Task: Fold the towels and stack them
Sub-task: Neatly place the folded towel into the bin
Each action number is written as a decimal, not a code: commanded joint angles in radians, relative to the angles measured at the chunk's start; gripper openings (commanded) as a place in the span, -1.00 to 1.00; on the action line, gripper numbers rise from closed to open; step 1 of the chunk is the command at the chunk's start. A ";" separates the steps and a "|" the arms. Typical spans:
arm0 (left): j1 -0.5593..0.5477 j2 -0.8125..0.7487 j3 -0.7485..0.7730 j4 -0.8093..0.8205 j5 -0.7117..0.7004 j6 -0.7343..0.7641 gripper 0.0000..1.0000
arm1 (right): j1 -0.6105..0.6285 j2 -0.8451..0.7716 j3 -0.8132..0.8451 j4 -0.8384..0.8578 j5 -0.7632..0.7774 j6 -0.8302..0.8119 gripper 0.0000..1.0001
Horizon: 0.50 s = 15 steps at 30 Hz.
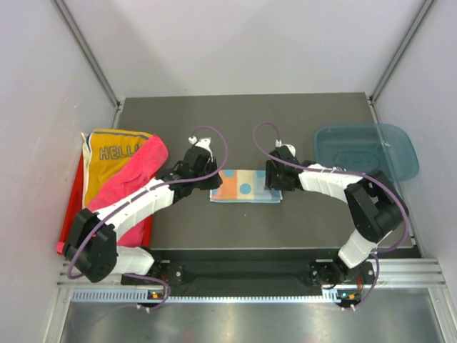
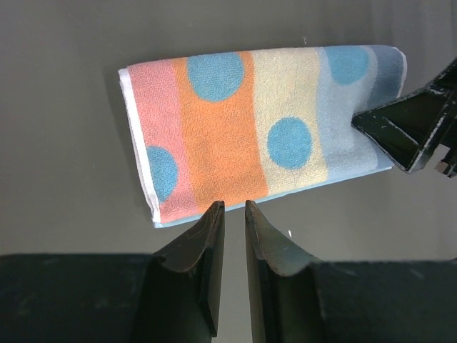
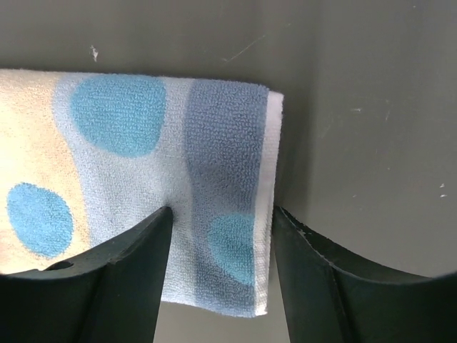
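A folded towel, light blue with orange, pink and cream bands and blue dots, lies flat on the dark table between both arms. My left gripper is at its left end. In the left wrist view its jaws are open by a narrow gap with nothing between them, tips at the towel's near edge. My right gripper is open wide and straddles the right end of the towel. One finger is over the cloth, the other just past the white hem. A yellow "HELLO" towel and a hot pink towel lie unfolded on the left.
The yellow and pink towels lie on a red tray at the table's left edge. A translucent teal bin stands at the right rear. White walls close in both sides and the back. The right gripper's finger shows in the left wrist view.
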 commanded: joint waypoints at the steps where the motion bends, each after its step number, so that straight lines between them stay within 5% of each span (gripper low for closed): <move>1: -0.004 -0.057 -0.005 0.023 0.001 -0.002 -0.54 | 0.030 0.034 0.037 -0.026 0.035 0.022 0.15; 6: -0.005 -0.116 -0.002 -0.003 0.002 -0.001 -0.54 | 0.051 0.063 0.047 -0.049 0.063 0.033 -0.07; 13: -0.007 -0.224 0.026 -0.069 0.008 0.007 -0.53 | 0.070 0.093 0.112 -0.135 0.112 0.022 -0.97; 15: -0.007 -0.264 0.035 -0.092 0.010 0.011 -0.53 | 0.071 0.086 0.127 -0.158 0.153 0.015 -0.99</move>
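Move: The folded towel lies flat under the right hand, its middle about 8 cm to the left, 2 cm ahead and 1 cm below; the open fingers straddle the nearer half of its right-hand end. The clear bin stands some 26 cm to the right and 10 cm ahead of the right hand, at about its height. From the raised left hand the towel's middle is roughly 9 cm right, 3 cm ahead and 11 cm down. Right fingers shut, pinching the towel's right end while edging 1 cm left; the left hand rises about 6 cm. ##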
